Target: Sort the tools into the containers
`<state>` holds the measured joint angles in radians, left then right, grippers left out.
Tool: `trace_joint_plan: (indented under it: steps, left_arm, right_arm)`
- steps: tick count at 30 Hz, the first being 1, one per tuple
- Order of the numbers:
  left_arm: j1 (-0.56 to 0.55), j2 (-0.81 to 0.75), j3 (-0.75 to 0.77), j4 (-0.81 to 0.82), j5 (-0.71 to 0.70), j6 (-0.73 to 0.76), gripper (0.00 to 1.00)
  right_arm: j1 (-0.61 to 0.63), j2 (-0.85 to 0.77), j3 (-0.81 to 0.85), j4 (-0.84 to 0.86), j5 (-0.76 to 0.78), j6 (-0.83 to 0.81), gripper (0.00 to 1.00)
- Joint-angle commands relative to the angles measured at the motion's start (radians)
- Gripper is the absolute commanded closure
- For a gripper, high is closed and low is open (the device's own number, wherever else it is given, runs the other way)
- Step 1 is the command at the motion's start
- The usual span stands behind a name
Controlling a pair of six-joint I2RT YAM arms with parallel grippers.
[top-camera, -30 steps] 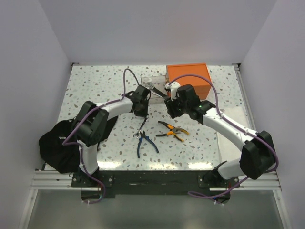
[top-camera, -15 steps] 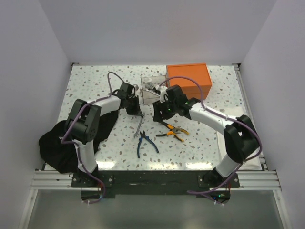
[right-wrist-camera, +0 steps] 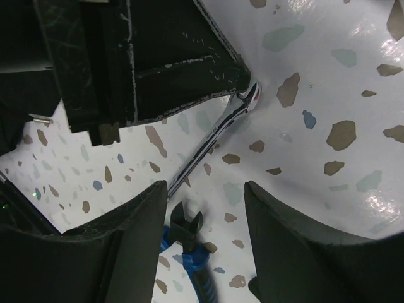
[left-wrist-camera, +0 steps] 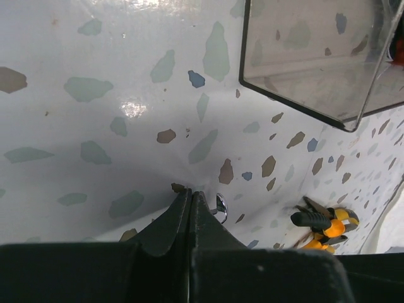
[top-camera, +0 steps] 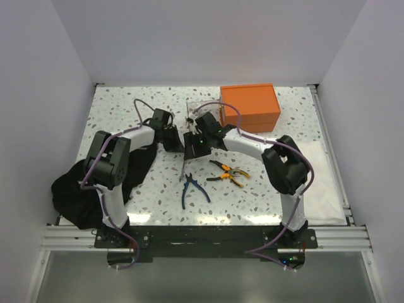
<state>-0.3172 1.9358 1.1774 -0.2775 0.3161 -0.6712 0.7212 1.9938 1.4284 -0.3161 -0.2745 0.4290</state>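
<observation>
A silver spanner (top-camera: 183,166) lies on the speckled table, pointing away from me. My left gripper (top-camera: 176,145) is shut on one end of the spanner, its tips (left-wrist-camera: 190,193) down on the table. My right gripper (top-camera: 192,145) is open right next to it, its jaws (right-wrist-camera: 205,189) spread above the spanner (right-wrist-camera: 211,140) and the blue-handled pliers (right-wrist-camera: 194,255). The blue pliers (top-camera: 190,189) and the orange-and-black pliers (top-camera: 228,172) lie in the middle. The clear box (left-wrist-camera: 315,57) stands just behind the grippers, the orange box (top-camera: 250,106) at the back right, and the black bag (top-camera: 79,189) at the left edge.
A flat white sheet (top-camera: 323,183) lies along the right side. Both arms crowd together in front of the clear box (top-camera: 203,112). The orange pliers also show at the lower right of the left wrist view (left-wrist-camera: 323,221).
My right gripper has swung left from beside the orange box, past the clear box, to just above the spanner. My left gripper has pulled back left a little and stays shut.
</observation>
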Motion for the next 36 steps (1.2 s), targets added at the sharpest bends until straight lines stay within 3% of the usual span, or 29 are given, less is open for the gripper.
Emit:
trace_joint_plan:
  steps: [1,8,13,16,17,18,22,25,30,36]
  left_arm:
    - [0.026,0.023,-0.039,-0.06,-0.04,-0.034,1.0]
    - [0.035,0.011,-0.055,-0.054,-0.014,-0.074,1.0]
    - [0.043,-0.009,-0.081,-0.043,-0.002,-0.087,1.0]
    - [0.056,-0.021,-0.094,-0.038,0.006,-0.094,1.0]
    - [0.061,-0.026,-0.097,-0.038,0.009,-0.094,1.0]
    - [0.064,-0.037,-0.098,-0.037,0.012,-0.088,1.0]
    - [0.131,-0.129,-0.076,-0.064,0.006,-0.062,0.6]
    - [0.179,-0.233,-0.071,-0.065,-0.018,-0.031,0.48]
    - [0.21,-0.435,-0.192,0.027,-0.002,0.011,0.45]
    - [0.25,-0.515,-0.217,0.05,0.046,0.168,0.45]
  right_arm:
    - [0.024,0.025,0.079,-0.058,0.04,0.059,0.45]
    - [0.061,0.08,0.104,-0.083,0.089,0.093,0.48]
    - [0.09,0.155,0.159,-0.13,0.175,0.122,0.58]
    - [0.092,0.184,0.164,-0.138,0.19,0.122,0.74]
    - [0.092,0.184,0.159,-0.133,0.189,0.119,0.93]
    - [0.092,0.184,0.153,-0.133,0.189,0.113,1.0]
    - [0.084,0.105,0.152,-0.126,0.192,0.039,1.0]
    - [0.067,0.04,0.156,-0.089,0.167,-0.018,1.0]
    - [0.021,-0.073,0.188,-0.049,0.142,-0.07,1.0]
    - [-0.061,-0.073,0.279,-0.047,0.259,-0.177,1.0]
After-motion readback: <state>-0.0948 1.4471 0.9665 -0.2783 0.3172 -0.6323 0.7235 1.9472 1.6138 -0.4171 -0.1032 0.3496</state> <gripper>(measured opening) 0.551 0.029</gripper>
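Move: My left fingers are already shut on the far end of the wrench, close to the table; the wrench's middle lies some 6 cm back towards me from them. From my open right hand that middle is about 2 cm left, 1 cm back and 4 cm below. The blue pliers lie roughly 12 cm back of my right hand and 2 cm right, the orange-handled pliers about 14 cm right and 4 cm back, the clear drawer 21 cm forward and 6 cm right. While my left hand keeps its pinch on the wrench's far end, I sink my right hand about 4 cm, and a little left, until its fingers shut around the shaft. Then my left fingers open, let go and pull off left and up; my right keeps its grip and lifts the wrench some 11 cm, also going forward towards the drawer. ##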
